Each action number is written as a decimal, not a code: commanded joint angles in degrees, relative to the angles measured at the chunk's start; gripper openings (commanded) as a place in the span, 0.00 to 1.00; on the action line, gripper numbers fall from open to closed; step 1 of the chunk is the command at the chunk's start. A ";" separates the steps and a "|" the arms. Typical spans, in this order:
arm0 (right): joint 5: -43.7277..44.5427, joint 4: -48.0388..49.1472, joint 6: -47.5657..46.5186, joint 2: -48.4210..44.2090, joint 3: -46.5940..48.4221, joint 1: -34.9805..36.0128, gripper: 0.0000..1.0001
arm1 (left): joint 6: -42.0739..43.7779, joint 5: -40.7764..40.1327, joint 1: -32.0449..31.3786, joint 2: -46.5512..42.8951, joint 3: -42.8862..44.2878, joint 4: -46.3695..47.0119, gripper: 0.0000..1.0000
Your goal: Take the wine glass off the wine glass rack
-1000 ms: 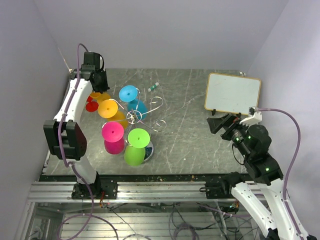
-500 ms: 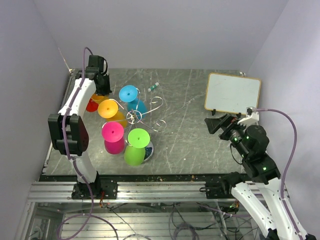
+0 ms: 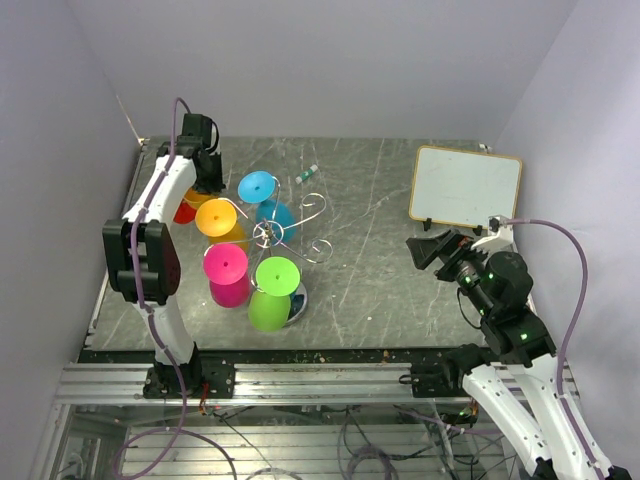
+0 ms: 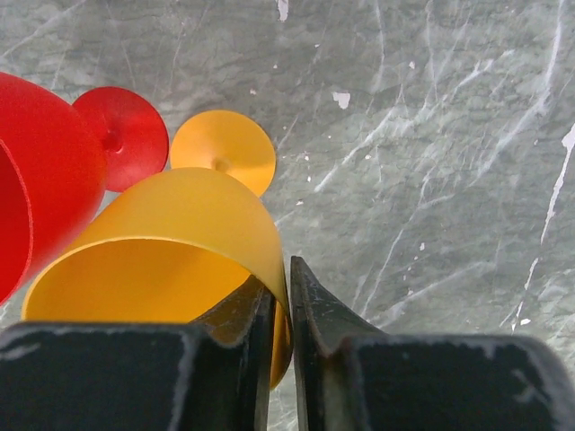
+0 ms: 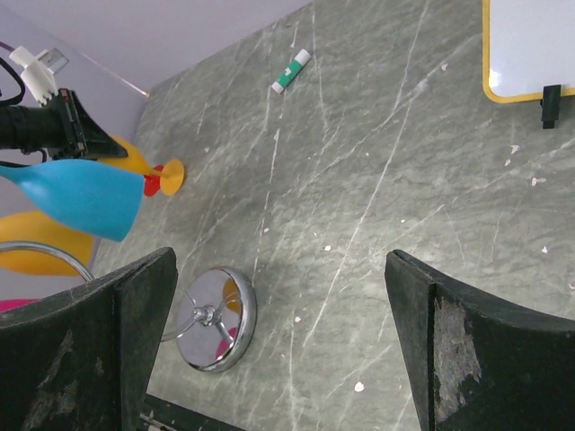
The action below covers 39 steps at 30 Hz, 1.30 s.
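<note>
The wine glass rack [image 3: 268, 234], a chrome wire stand, holds orange [image 3: 215, 217], blue [image 3: 258, 187], pink [image 3: 226, 263] and green [image 3: 277, 273] wine glasses upside down. Its mirrored base [image 5: 214, 319] shows in the right wrist view. At the far left an orange wine glass [image 4: 180, 233] stands upright on the table beside a red one [image 4: 45, 180]. My left gripper [image 4: 283, 269] pinches that orange glass's rim, one finger inside the bowl and one outside. My right gripper [image 5: 280, 269] hangs open and empty at the right, away from the rack.
A white board with a yellow frame [image 3: 465, 186] stands at the back right. A small green-and-white marker [image 3: 306, 175] lies behind the rack. The left wall is close to the left arm [image 3: 150, 215].
The left arm has come down a little with the orange glass, now down beside the red one. The right arm has edged slightly left.
</note>
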 commanded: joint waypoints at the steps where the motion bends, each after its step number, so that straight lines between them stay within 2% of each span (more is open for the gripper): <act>1: 0.72 0.03 -1.14 -0.70 0.08 -0.24 0.99 | 0.77 -0.53 -0.06 0.63 1.70 -0.17 0.24; 8: 0.48 0.40 -0.45 -1.25 -0.89 -0.18 0.99 | 0.94 -0.93 -0.06 -0.96 1.43 0.73 0.45; 13: -0.68 0.75 -0.05 -0.25 -0.98 -0.24 0.99 | 0.90 -1.76 0.01 -2.39 1.18 0.66 0.52; 20: -0.87 0.41 -0.88 1.12 0.06 -0.22 0.99 | 0.68 -2.90 0.11 -6.21 -0.05 1.91 0.58; 33: 3.12 -1.73 -5.25 2.99 3.41 -0.23 0.99 | 0.22 -4.33 0.64 -24.90 -10.48 14.24 0.67; 39: 0.37 3.08 -13.90 2.59 4.47 -0.18 0.99 | -0.34 -7.86 0.64 -39.40 -19.83 25.22 0.74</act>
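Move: The orange wine glass stands on the table with its rim between the left fingertips, its middle about 4 cm to the left of that hand and some 7 cm below. The red glass stands 7 cm to the left of the orange one and 1 cm farther out. The orange glass still on the rack hangs roughly 10 cm back and 4 cm to the right of the left hand, a little higher. From the right hand the standing orange glass lies some 23 cm ahead, 50 cm left and 19 cm lower. Staying in place at first, the left hand spreads its already loosening fingers off the rim of the standing orange glass. Then it goes up, faster and faster, by about 15 cm, drawing back some 4 cm off the glass while the wrist tilts up around 30 degrees and the fingers keep opening. ##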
